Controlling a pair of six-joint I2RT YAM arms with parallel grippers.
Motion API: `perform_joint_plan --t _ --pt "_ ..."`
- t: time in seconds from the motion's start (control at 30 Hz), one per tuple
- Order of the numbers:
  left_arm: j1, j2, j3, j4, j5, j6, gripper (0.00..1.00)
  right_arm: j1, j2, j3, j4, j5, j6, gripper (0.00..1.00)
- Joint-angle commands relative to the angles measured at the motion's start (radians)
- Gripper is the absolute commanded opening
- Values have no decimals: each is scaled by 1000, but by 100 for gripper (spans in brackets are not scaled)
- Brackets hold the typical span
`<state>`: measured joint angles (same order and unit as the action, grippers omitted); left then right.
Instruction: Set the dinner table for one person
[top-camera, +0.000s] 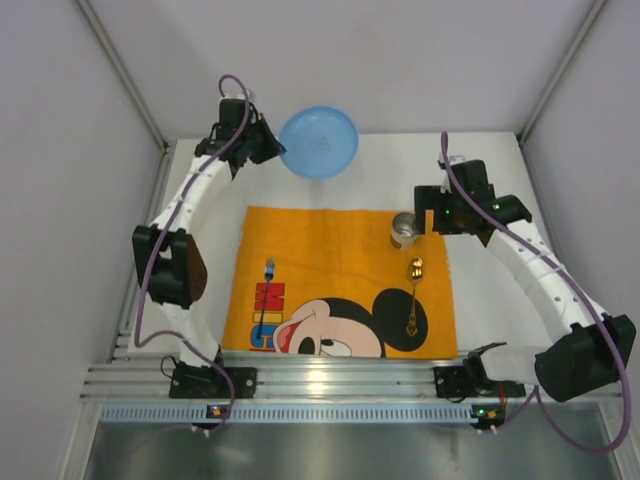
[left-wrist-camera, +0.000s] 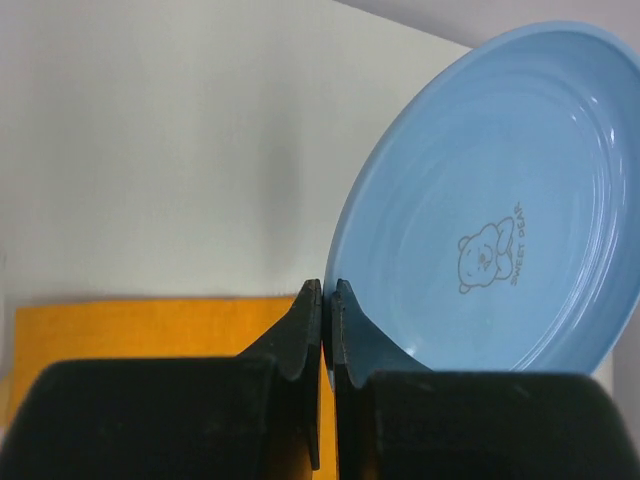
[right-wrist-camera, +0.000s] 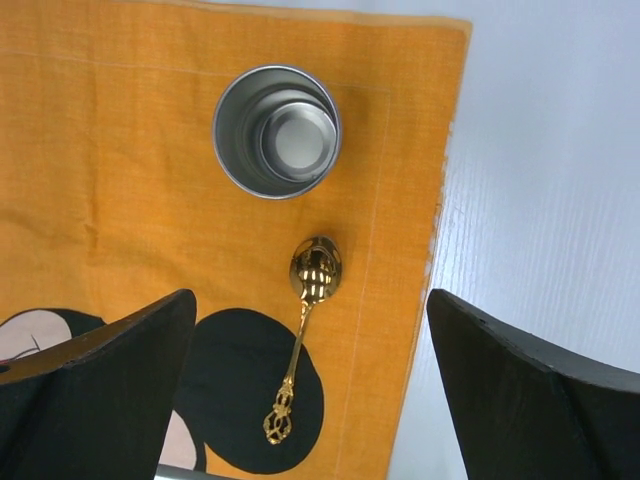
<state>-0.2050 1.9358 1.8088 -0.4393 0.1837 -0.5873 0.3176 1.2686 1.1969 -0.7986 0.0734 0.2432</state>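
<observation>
A light blue plate (top-camera: 318, 142) with a small bear print hangs tilted above the far part of the white dinner table (top-camera: 490, 310). My left gripper (top-camera: 268, 148) is shut on its rim, and in the left wrist view the fingertips pinch the edge of the plate (left-wrist-camera: 500, 200) at the left gripper (left-wrist-camera: 326, 290). My right gripper (top-camera: 432, 218) hovers open over the placemat's right side. Below the right gripper (right-wrist-camera: 310, 300) lie a gold spoon (right-wrist-camera: 305, 310) and an upright metal cup (right-wrist-camera: 277, 131).
An orange cartoon-mouse placemat (top-camera: 330, 260) covers the middle of the table. On it lie a small blue-handled fork (top-camera: 268, 270) at the left, the cup (top-camera: 403, 229) at the far right corner and the spoon (top-camera: 413, 295) below it. Grey walls enclose the table.
</observation>
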Motion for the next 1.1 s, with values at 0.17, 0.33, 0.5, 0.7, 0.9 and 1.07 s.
perform_joint_plan --t 0.17,0.33,0.5,0.7,0.9,1.07 --pt "-243 -363 -440 -128 -243 114 0 -5 -100 -80 70 -69 70 100" --pt "-297 -480 -665 -52 -291 8 0 -5 -185 -149 23 -161 68 100" --pt "-312 -476 -740 -24 -250 9 0 -5 -271 -187 -30 -161 82 100" --pt "-315 -459 -816 14 -188 32 0 -5 -343 -198 -120 -90 166 100" --pt "-315 -532 -910 1 -116 12 99 -3 -388 -145 -239 -86 197 100" --pt "-317 -647 -936 -45 -61 41 99 -3 -437 -114 -309 -21 206 100"
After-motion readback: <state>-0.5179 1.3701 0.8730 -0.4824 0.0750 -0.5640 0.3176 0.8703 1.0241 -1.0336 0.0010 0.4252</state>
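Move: The left hand already holds the blue plate by its left rim; the placemat spot between fork and spoon lies about 23 cm back, 12 cm right and 19 cm below it. The fork is roughly 31 cm back and 4 cm left, the spoon 30 cm back and 32 cm right, the cup 14 cm back and 32 cm right. From the right hand that spot is level, some 29 cm left and 16 cm down. Left hand carries the plate back about 25 cm, down onto the placemat, and releases; right hand backs off. ##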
